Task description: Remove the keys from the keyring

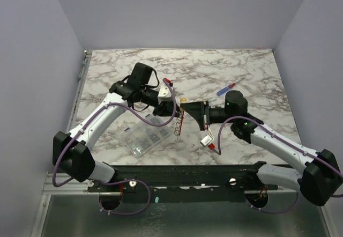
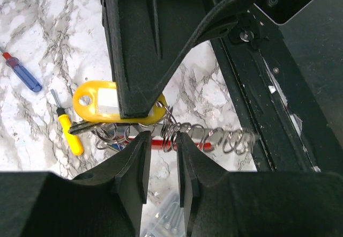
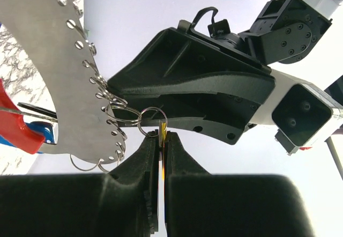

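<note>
The keyring (image 2: 214, 138) hangs between my two grippers: a red band (image 2: 158, 143) joined to a grey metal plate (image 3: 53, 60) whose holes carry several small wire rings. My right gripper (image 3: 162, 138) is shut on a yellow-tagged key (image 2: 96, 102), seen edge-on between its pads with a wire ring (image 3: 153, 121) at its top. My left gripper (image 2: 162, 140) faces it from below. Its jaws stand narrowly apart around a bunch of rings (image 2: 170, 131) and the red band; marble shows through the gap. In the top view the keyring (image 1: 179, 121) dangles mid-table between both grippers.
A clear box of small parts (image 1: 144, 135) lies under the left arm. A yellow-handled screwdriver (image 2: 69, 132) and a blue-and-red screwdriver (image 2: 21, 73) lie on the marble. A small white-and-red piece (image 1: 207, 139) sits on my right gripper's cable.
</note>
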You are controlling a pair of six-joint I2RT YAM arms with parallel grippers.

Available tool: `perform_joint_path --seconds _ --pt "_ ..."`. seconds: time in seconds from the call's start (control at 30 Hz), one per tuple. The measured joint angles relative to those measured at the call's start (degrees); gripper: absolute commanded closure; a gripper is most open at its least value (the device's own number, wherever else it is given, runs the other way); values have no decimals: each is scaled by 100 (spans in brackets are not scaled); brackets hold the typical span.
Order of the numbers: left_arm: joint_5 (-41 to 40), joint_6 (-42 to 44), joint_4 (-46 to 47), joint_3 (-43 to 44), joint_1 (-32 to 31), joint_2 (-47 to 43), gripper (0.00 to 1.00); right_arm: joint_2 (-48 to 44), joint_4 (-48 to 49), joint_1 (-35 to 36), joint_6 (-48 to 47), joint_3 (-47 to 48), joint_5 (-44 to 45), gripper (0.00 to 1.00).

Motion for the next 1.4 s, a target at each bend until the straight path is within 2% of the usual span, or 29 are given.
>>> perform_joint_path --seconds 0.17,0.33,0.47,0.57,1.03,1.4 --pt "57 -254 238 0 -37 -11 70 0 28 0 0 -66 0 99" --pt "125 -417 291 0 -81 -33 83 0 63 0 0 -90 0 99" --pt "125 -494 299 0 -109 -42 87 0 125 0 0 -92 0 99" --pt "125 -511 334 -20 -111 -61 100 -2 162 0 2 -92 2 99" --pt "-24 -994 422 -37 -114 -164 100 -310 203 0 0 -297 219 99" --pt "-444 -2103 835 -4 -122 -195 100 -402 385 0 -2 -560 413 99"
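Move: The small wire ring to pinch sits just beyond the left fingertips, about 1 cm to their right and 1 cm higher. The yellow tag in the right gripper is about 3 cm ahead, 2 cm right and 2 cm above the left fingertips; the ring-edged metal plate hangs about 2 cm back, 1 cm right and 4 cm below them. From the right gripper the ring is about 1 cm back, 1 cm left and 3 cm down. Bring the open left gripper up about 1 cm, easing right and slightly back onto the wire ring under the tag, and shut the fingers fully on it. Then tip the closed hand roughly 10 degrees, turning it counter-clockwise as it rises and noses forward. Keep the right gripper's hold on the tag's ring, then draw it right some 1.5 cm, sinking slightly at the end. ##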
